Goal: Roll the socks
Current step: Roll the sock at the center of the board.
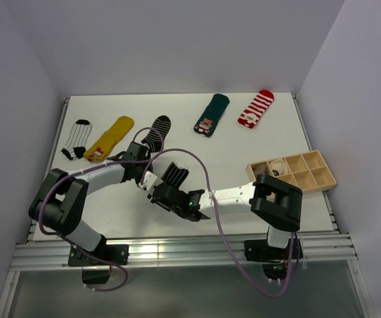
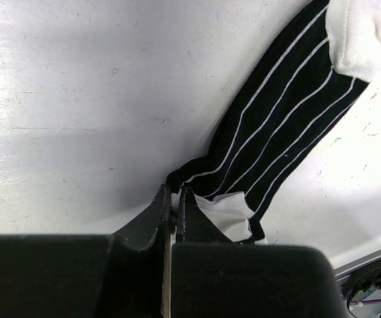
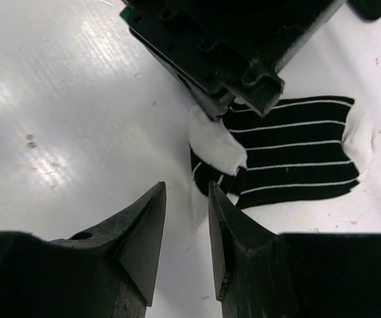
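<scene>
A black sock with thin white lines (image 1: 175,173) lies flat in the middle of the table, its body (image 2: 283,119) running away from my left gripper (image 2: 175,193). That gripper is shut on the sock's white end (image 2: 226,212). In the right wrist view the same sock (image 3: 296,159) lies ahead and to the right. My right gripper (image 3: 187,192) is open just short of its white end (image 3: 217,142), with nothing between its fingers. In the top view the left gripper (image 1: 152,185) and right gripper (image 1: 158,197) are close together at the sock's near end.
Several more socks lie along the back: black-and-white striped (image 1: 77,137), yellow (image 1: 110,138), black with white lines (image 1: 156,131), dark green (image 1: 211,114), red-and-white striped (image 1: 256,108). A wooden compartment tray (image 1: 319,173) stands at the right edge.
</scene>
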`<state>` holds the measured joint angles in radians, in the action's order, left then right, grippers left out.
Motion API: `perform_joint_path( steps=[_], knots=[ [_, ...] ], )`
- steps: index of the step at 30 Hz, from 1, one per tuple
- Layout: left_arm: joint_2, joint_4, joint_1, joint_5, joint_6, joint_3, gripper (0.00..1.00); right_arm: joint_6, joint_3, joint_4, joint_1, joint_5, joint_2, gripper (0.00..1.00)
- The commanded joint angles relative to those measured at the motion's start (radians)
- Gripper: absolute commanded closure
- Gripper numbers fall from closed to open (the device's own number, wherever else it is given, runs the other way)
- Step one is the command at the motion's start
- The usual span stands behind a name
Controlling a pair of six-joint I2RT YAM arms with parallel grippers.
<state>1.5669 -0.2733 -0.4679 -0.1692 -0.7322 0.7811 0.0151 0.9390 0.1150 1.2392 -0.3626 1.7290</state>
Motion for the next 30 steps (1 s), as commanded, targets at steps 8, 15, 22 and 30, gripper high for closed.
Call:
perform_joint_path(
  steps=[8,15,22,30],
  knots=[
    [0.019,-0.063,0.003,-0.023,0.056,0.026,1.0,0.105,0.106,0.023,0.02,-0.157,0.144,0.6],
    [0.025,-0.093,0.008,-0.024,0.077,0.049,1.0,0.103,0.129,-0.009,0.019,-0.165,0.23,0.6],
    [0.012,-0.086,0.029,-0.044,0.088,0.046,1.0,0.04,0.101,-0.057,-0.006,-0.121,0.245,0.89],
    [-0.099,-0.015,0.051,0.0,0.06,0.026,0.7,-0.072,0.081,-0.107,-0.128,0.278,0.106,1.0]
  ],
)
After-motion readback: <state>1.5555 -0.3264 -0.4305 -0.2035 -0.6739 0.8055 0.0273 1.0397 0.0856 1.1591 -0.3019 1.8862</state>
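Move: The center sock's folded white end is still pinched shut in my left fingers, at or barely a centimetre from that hand's point. From my open right hand, that end lies about 3 cm ahead, 1 cm left and 4 cm below. The sock's striped body runs ahead and right, its middle some 7 cm ahead and 5 cm right of my right hand. The black striped sock lies roughly 21 cm ahead of my right hand and 1 cm left. I lower my open right hand about 4 cm and forward some 3 cm onto the folded white end, tilting it around 10 degrees, then shut its fingers on the cloth beside my left fingertips and begin to tip back and lift slightly. My left hand keeps its pinch nearly in place until then, and at the last opens and starts to rise. ##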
